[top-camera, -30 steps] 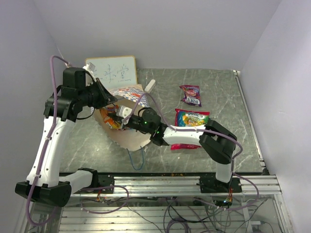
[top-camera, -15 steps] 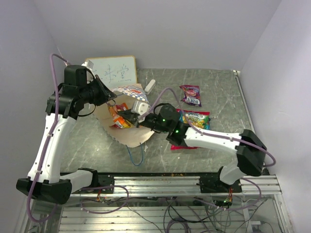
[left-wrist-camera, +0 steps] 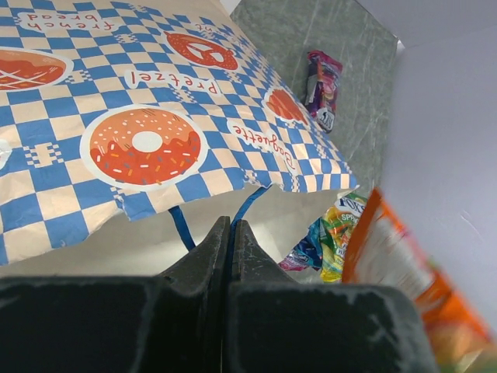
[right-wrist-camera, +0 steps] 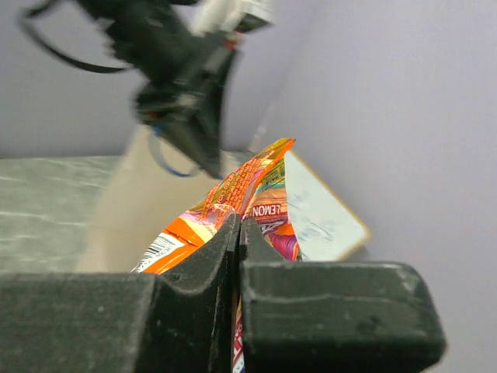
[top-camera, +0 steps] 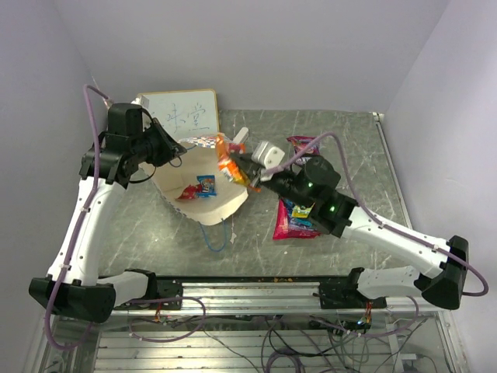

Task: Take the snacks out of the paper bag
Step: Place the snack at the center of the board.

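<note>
The paper bag [top-camera: 210,203] lies open-mouthed left of the middle, its checked side [left-wrist-camera: 147,140] filling the left wrist view. My left gripper [top-camera: 178,152] is shut on the bag's blue cord handle [left-wrist-camera: 242,208] at the far rim. My right gripper [top-camera: 250,169] is shut on an orange snack packet [top-camera: 227,162] and holds it above the bag's right rim; the same packet [right-wrist-camera: 233,198] rises from the shut jaws in the right wrist view. Two small packets [top-camera: 205,186] lie inside the bag. A pink-red packet [top-camera: 291,227], a green-yellow one [left-wrist-camera: 335,233] and a purple one [left-wrist-camera: 324,78] lie on the table.
A white framed board [top-camera: 180,109] stands at the back left behind the bag. A small white block [top-camera: 241,135] lies next to the bag's far corner. The second blue handle [top-camera: 217,242] trails toward the near edge. Walls close in on the left and right.
My right gripper has drawn back out of the bag, up and to the right, with the orange packet in it. The left gripper has stayed on the bag's handle.
</note>
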Controlling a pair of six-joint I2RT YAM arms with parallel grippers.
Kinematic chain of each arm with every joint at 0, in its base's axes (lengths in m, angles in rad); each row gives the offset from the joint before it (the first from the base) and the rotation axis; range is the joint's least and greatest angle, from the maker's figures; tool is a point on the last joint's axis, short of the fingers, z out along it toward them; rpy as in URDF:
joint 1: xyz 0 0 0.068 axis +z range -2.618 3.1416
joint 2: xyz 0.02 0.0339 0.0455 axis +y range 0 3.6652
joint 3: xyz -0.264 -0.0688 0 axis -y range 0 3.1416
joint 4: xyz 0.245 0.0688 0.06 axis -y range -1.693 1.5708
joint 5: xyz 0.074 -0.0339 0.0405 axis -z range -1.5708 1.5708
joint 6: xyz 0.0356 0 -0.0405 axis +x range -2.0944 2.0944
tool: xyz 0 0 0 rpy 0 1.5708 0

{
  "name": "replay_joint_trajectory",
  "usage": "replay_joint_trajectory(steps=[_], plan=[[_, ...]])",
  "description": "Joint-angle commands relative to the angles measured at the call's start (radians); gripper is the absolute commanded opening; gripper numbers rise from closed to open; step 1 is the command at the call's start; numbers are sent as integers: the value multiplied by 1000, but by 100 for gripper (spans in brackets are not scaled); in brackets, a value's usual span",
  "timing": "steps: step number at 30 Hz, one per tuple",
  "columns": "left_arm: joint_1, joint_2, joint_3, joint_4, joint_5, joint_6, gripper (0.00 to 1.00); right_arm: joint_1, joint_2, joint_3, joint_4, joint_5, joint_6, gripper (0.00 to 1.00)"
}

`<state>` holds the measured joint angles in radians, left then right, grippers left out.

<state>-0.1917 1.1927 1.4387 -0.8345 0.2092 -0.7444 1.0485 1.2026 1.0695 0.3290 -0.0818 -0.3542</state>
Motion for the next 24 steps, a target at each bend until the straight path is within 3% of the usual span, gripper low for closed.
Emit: replay_joint_trajectory(steps=[1,7,12,16,24], plan=[[6,21,1,25,2,15,7,-118,13,79,-63,147,-69,0],[6,-4,-13,35,1,33,7,-312,78,85,-23,200,-128,0],[6,14,38,-11,14,58,7,-482,196,74,12,177,-188,0],[6,-26,-7,17,38,45,7,-591,297,74,74,132,-241,0],[6,-19,18,-12,54,59,7,-686,489,117,90,151,-375,0]])
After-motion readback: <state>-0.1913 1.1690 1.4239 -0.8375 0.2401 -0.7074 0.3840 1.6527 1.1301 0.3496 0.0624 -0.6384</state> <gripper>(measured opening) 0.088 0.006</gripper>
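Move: The right hand already pinches the orange snack high over the paper bag's right rim; the purple snack it heads for lies about 29 cm ahead, 27 cm to its right and 38 cm below. The snack pile is about 8 cm ahead and 25 cm right, the white eraser 34 cm ahead and 4 cm right, both at table level; the paper bag's middle is 10 cm ahead, 9 cm left and 28 cm down. From the left hand the purple snack is some 19 cm ahead, 37 cm right and 30 cm below. The right hand swings the pinched orange snack away from the paper bag, about 28 cm forward and some 20 cm to the right, sinking faster and faster towards the purple snack at the far side of the table. On the way the wrist turns roughly 45 degrees clockwise and rolls its left side down, fingers staying shut, while the left hand keeps its hold on the paper bag's blue handle and barely shifts. ##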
